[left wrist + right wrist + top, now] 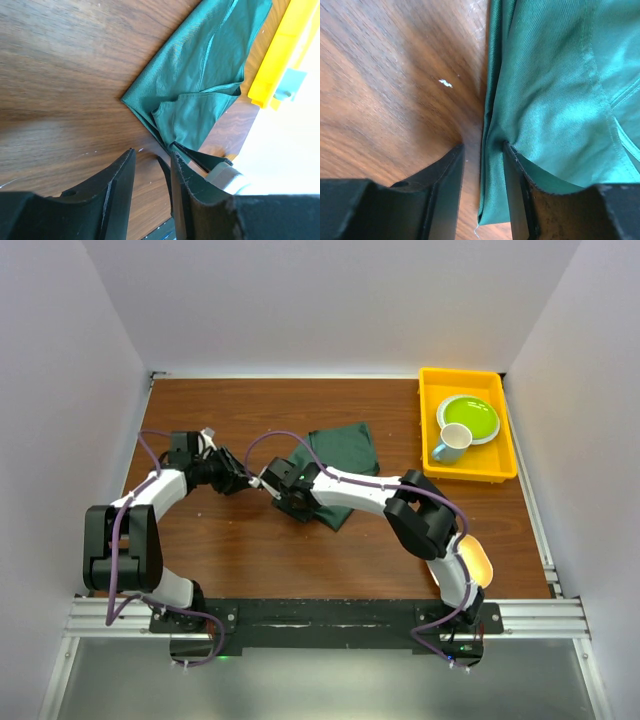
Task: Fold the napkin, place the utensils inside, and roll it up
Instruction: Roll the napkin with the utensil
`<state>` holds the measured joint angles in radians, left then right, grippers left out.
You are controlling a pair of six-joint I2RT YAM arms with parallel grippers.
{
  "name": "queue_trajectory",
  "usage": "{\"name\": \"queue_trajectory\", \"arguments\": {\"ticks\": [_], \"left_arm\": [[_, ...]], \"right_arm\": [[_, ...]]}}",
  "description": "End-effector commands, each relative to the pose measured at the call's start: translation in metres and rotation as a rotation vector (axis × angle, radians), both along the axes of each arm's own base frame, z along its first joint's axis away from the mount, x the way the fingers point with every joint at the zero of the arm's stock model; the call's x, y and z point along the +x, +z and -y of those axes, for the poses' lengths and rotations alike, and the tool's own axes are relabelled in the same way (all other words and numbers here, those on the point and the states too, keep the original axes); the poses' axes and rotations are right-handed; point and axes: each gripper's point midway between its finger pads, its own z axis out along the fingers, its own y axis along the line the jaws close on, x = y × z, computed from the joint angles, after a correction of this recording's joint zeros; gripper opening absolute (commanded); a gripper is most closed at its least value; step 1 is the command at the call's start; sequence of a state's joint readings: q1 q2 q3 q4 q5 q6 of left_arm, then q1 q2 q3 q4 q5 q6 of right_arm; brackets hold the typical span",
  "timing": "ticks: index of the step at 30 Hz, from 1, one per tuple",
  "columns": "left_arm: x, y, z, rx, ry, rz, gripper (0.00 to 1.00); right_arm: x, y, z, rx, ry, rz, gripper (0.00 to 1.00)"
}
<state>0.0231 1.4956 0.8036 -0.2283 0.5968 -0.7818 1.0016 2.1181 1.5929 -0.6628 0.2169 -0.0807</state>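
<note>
The dark green napkin (345,445) lies crumpled and partly folded on the wooden table, its near part hidden under my right arm. My right gripper (290,502) stands over the napkin's near-left corner. In the right wrist view the napkin (560,90) has its doubled edge between the jaws of the right gripper (482,145), against one finger, with a gap to the other. My left gripper (250,480) is just left of that corner. In its own view the left gripper (152,152) is open over bare wood, short of the napkin (200,75). The utensils are out of view.
A yellow tray (428,430) at the back right holds a green plate (468,418) and a pale cup (452,443). A pale orange object (478,562) shows partly behind the right arm near its base. White walls close in the table on three sides.
</note>
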Motion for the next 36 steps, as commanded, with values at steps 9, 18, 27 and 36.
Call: {"name": "queue_trajectory", "arguments": {"ticks": [9,18,27,36], "left_arm": [[-0.004,0.004,-0.003,-0.02,-0.002,0.02,0.39],[-0.006,-0.001,0.002,-0.054,-0.017,-0.006,0.45],[-0.015,-0.02,0.04,-0.197,-0.055,-0.101,0.5],[-0.011,-0.026,0.08,-0.242,-0.017,-0.163,0.84]], "right_arm": [[0.01,-0.034,0.017,0.034,-0.04,-0.086,0.37],[0.0,-0.05,0.019,0.061,-0.066,-0.182,0.08],[0.007,-0.016,0.002,0.347,-0.195,-0.402,0.0],[0.011,0.0,0.001,0.461,-0.202,-0.506,0.0]]}}
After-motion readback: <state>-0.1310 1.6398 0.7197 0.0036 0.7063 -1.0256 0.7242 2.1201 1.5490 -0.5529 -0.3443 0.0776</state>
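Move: The right gripper's part-open fingers already straddle the napkin's near-left edge: the edge is about 1 cm ahead of that hand and 1 cm lower. From this hand, the napkin's near corner lies roughly 7 cm right and 4 cm back, its left corner some 8 cm left and 6 cm ahead. From the left gripper, that left corner is about 5 cm right, level fore-and-aft and 8 cm below. Ease the right gripper forward some 2.5 cm onto the napkin's near-left edge and shut its fingers fully to pinch the cloth, then swing those fingers about 35 degrees from leaning forward to pointing down and left. Late on, bring the left gripper about 7 cm right towards the napkin's left end, sinking and drawing slightly back, with its fingers opening wide. ##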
